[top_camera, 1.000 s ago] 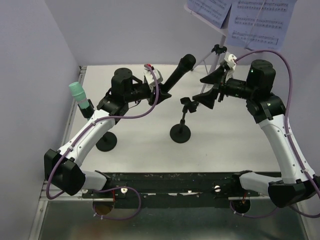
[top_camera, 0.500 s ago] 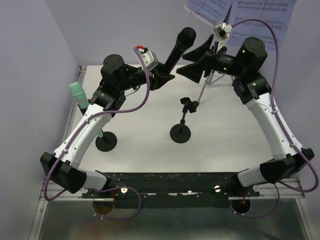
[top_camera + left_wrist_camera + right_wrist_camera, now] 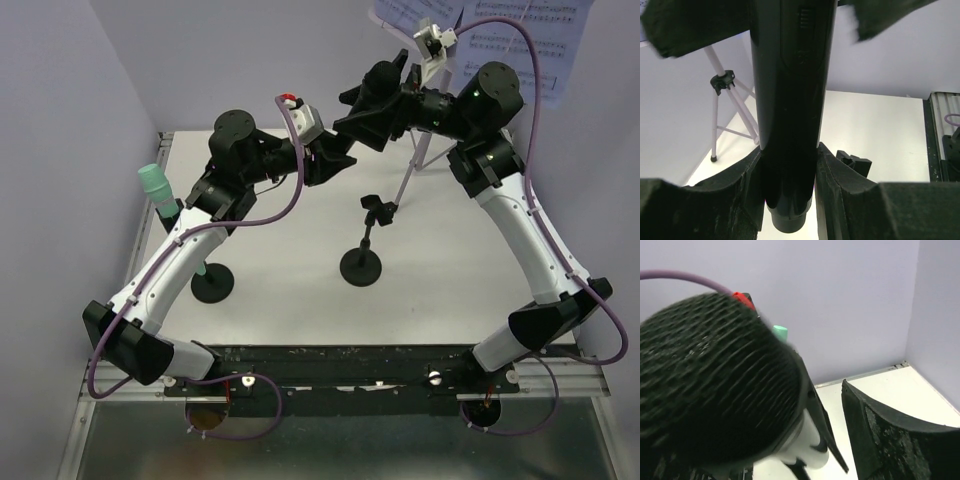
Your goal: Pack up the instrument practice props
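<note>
My left gripper (image 3: 332, 160) is shut on the handle of the black microphone (image 3: 790, 90), which it holds up in the air, slanting up to the right. Both fingers (image 3: 840, 185) press the handle's lower end. My right gripper (image 3: 372, 108) stands open around the microphone's mesh head (image 3: 715, 385), and a gap shows between the head and its right finger (image 3: 885, 440). The mint-green microphone (image 3: 153, 184) sits in a short black pole at the left. The other pole (image 3: 362, 262) stands bare at mid-table. The silver tripod (image 3: 412, 165) carries sheet-music pages (image 3: 520, 40) at the back right.
Lilac walls close in the table at the left and back. The round base (image 3: 212, 284) of the left pole sits near my left arm's forearm. The bare pole's clip (image 3: 855, 162) shows below the held microphone. Purple cables loop above both wrists.
The left arm lifted the black microphone higher and toward the back. The right arm rose and swung left, bringing its jaws around the microphone's head, and they have narrowed a little.
</note>
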### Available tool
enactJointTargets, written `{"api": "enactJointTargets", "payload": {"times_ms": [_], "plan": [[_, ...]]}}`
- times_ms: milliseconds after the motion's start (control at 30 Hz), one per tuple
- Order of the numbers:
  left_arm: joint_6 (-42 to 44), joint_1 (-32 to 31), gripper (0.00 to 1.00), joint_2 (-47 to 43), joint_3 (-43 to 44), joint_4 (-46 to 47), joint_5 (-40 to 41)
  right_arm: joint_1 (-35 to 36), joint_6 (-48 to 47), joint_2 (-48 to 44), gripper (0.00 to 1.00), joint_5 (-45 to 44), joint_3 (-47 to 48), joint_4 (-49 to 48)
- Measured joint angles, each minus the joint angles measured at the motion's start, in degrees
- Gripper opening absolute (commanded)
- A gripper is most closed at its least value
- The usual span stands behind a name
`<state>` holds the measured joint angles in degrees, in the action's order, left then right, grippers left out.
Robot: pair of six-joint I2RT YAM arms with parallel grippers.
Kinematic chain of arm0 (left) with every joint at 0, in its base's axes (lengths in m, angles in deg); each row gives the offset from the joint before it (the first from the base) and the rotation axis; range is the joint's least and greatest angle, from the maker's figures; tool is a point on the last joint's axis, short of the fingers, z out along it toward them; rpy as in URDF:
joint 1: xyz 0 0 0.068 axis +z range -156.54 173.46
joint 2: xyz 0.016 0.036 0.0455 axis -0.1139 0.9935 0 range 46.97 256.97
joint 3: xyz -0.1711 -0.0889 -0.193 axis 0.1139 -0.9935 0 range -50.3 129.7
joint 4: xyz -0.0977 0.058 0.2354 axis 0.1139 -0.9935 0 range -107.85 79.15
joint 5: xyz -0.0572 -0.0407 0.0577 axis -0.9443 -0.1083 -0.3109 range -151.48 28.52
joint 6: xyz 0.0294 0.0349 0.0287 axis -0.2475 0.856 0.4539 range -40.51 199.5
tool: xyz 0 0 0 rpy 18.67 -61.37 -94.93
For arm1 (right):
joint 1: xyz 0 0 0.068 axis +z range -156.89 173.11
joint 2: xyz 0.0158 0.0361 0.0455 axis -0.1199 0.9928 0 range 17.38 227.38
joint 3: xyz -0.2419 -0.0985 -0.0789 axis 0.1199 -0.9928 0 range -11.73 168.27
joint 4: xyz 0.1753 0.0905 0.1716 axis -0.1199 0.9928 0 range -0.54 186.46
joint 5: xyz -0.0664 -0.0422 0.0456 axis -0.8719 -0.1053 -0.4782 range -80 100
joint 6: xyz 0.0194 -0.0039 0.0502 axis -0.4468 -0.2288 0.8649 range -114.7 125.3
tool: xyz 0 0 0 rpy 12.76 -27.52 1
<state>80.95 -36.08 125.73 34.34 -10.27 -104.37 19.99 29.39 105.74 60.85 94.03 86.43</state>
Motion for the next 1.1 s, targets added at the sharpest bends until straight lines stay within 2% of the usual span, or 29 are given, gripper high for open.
{"api": "enactJointTargets", "payload": {"times_ms": [167,300,333,367,400,433,500,533,700,867,1000,1100], "plan": [[-0.5,-0.5,0.00,0.0,0.0,-0.3,0.0,1.3,0.3,2.3,0.49,-0.2,2.1,-0.2],[-3.1,-0.9,0.00,-0.4,0.0,-0.3,0.3,1.6,-3.3,2.6,0.22,-0.5,2.3,-1.1],[-3.4,-0.9,0.04,-0.4,0.0,-0.3,0.4,1.6,-3.4,2.6,0.15,-0.5,2.3,-1.1],[-3.3,-0.9,0.17,-0.4,0.0,0.0,0.5,1.6,-3.7,2.6,0.06,-0.6,2.4,-1.1],[-3.2,-1.0,0.39,-0.4,0.0,-0.1,0.5,1.6,-4.0,2.6,0.00,-0.7,2.4,-0.9],[-3.1,-0.9,0.55,-0.4,0.0,-0.2,0.4,1.6,-4.3,2.6,0.00,-0.9,2.4,-0.7],[-2.8,-1.0,0.95,-0.4,0.0,-0.3,0.5,1.6,-5.2,2.3,0.00,-1.2,2.4,0.2],[-1.8,-1.0,0.99,-0.4,-0.1,-0.3,0.5,1.6,-5.4,2.1,0.00,-1.8,2.4,1.3],[1.0,-1.0,0.99,-0.7,-0.9,-0.1,2.2,0.9,-9.5,0.1,0.00,-5.1,2.4,7.1],[2.6,-0.9,0.99,-2.4,-3.6,-0.3,3.7,-1.4,-19.0,-3.7,0.00,-11.1,3.9,16.3],[3.4,-0.9,0.99,-3.9,-5.0,-0.6,4.5,-3.1,-29.1,-8.6,0.00,-21.2,3.1,25.6],[3.8,-0.9,0.99,-4.7,-5.6,-0.6,5.1,-5.3,-35.7,-13.6,0.00,-28.1,-2.0,31.8]]}}
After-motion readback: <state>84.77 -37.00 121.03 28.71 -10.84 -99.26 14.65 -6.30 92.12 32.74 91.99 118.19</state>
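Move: Between the two grippers, the microphone stands nearly upright, head up, its lower end still in the left fingers; its middle is about 6 cm above and 2 cm right of the left hand. From the right hand, open around its upper part, that middle is some 3 cm below and 1 cm left. The microphone stand is about 3 cm back, 3 cm right and 24 cm below the right hand; the music stand's tripod is roughly 22 cm forward, 14 cm right, 15 cm lower. Closing around the handle just below the mesh head, the right fingers take hold while the left hand keeps its grip nearly still; then the left fingers open wide and let go. The right hand carries the microphone away to the right, about 12 cm and a little forward, speeding up and sinking late, swinging clockwise some 35 degrees as its fingers tip down. ##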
